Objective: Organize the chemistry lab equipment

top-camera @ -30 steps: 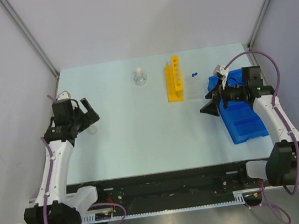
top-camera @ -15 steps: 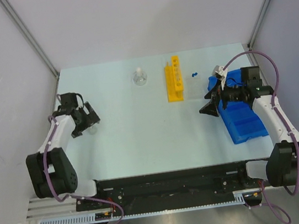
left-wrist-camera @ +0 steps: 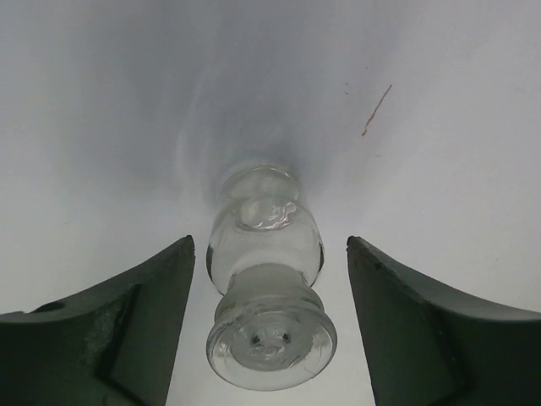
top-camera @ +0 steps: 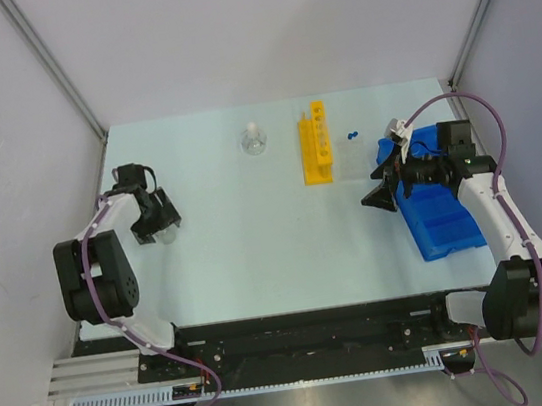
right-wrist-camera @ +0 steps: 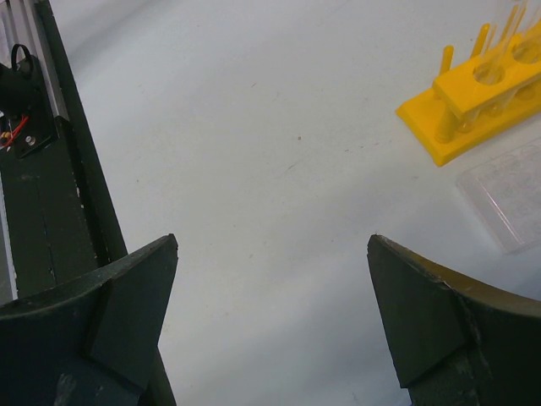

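Note:
A small clear beaker (left-wrist-camera: pixel 266 283) stands on the table at the left (top-camera: pixel 163 234). My left gripper (left-wrist-camera: pixel 270 245) straddles it, open, with a gap showing on each side of the glass. My left gripper (top-camera: pixel 157 220) is low over the table's left side. My right gripper (top-camera: pixel 381 195) hangs open and empty over bare table, just left of the blue compartmented bin (top-camera: pixel 440 212). The yellow tube rack (top-camera: pixel 315 144) stands at the back middle, and the right wrist view shows the rack (right-wrist-camera: pixel 469 106) too. A clear flask with white stopper (top-camera: pixel 253 141) sits left of the rack.
Small blue pieces (top-camera: pixel 351 135) lie right of the rack. A clear tray (right-wrist-camera: pixel 507 196) rests near the rack's front end. Grey walls and metal posts close in the table on three sides. A black rail (top-camera: pixel 298 325) runs along the near edge.
My left gripper has come down around the beaker and its jaws have narrowed slightly. The right arm has not moved.

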`<state>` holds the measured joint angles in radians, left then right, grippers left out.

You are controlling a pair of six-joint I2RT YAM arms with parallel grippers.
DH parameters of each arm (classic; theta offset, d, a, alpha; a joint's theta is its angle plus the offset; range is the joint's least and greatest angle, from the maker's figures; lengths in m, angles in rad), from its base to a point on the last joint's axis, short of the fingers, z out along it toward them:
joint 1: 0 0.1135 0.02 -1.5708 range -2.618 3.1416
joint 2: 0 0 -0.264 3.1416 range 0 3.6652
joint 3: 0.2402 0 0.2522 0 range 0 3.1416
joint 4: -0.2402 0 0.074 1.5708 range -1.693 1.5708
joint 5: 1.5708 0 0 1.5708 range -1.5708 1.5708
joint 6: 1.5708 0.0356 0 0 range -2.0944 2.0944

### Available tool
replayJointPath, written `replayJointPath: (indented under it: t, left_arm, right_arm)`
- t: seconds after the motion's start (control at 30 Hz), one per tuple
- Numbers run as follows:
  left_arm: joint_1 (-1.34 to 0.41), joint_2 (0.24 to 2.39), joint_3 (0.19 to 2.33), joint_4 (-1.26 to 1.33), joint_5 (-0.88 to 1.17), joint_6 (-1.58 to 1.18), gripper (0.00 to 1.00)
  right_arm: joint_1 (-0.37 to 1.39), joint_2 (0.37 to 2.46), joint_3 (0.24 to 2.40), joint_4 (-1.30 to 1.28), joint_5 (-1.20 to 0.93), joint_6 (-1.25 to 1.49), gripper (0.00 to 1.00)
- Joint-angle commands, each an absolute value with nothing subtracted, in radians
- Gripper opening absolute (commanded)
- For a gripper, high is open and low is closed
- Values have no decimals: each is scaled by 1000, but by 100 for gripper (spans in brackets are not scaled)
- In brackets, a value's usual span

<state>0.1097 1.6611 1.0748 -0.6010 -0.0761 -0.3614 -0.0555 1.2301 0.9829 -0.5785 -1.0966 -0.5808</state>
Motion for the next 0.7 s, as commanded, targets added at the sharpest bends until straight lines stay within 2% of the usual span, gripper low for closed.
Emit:
replayJointPath:
  t: [0.0, 0.13, 0.23, 0.33, 0.37, 0.4, 0.53, 0.67]
  left_arm:
    - [118, 1661, 1112, -583, -78, -351, 74]
    - [120, 1667, 1103, -587, -83, -350, 66]
    - [120, 1675, 1097, -584, -78, -351, 56]
    - [120, 1663, 1092, -578, -65, -354, 42]
    - [120, 1655, 1091, -578, -57, -351, 34]
    - [120, 1634, 1088, -577, -46, -348, 31]
    - [106, 1559, 1051, -563, 59, -315, 27]
    - [14, 1464, 1002, -557, 135, -273, 26]
  right_arm:
    - [-52, 1207, 985, -583, -1106, -601, 100]
    - [-52, 1207, 983, -583, -1106, -601, 100]
    - [-54, 1207, 983, -584, -1106, -601, 100]
    - [-57, 1207, 985, -584, -1108, -603, 100]
    - [-57, 1207, 983, -584, -1108, -604, 100]
    - [-57, 1209, 985, -587, -1108, -604, 100]
    - [-57, 1209, 985, -588, -1108, -607, 100]
    - [-57, 1213, 985, -591, -1104, -612, 100]
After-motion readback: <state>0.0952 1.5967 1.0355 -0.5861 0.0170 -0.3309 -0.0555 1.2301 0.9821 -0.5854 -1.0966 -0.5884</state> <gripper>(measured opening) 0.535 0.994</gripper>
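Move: Between the left hand's open fingers stands the small glass flask, its middle directly at the hand point and about 1 cm lower. From this hand the stoppered flask stands some 21 cm ahead and 24 cm to the right; the yellow rack is roughly 18 cm ahead and 40 cm to the right. From the waiting right hand, the small flask lies about 47 cm left, 5 cm ahead and 18 cm below. Closing on the small flask while staying in place, the left hand brings both pads against its glass sides until they stop on it. Keeping that grip, it then sets off to the right, about 2 cm, rising roughly 1 cm and turning very slightly clockwise, with the fingers still pointing steeply down. ##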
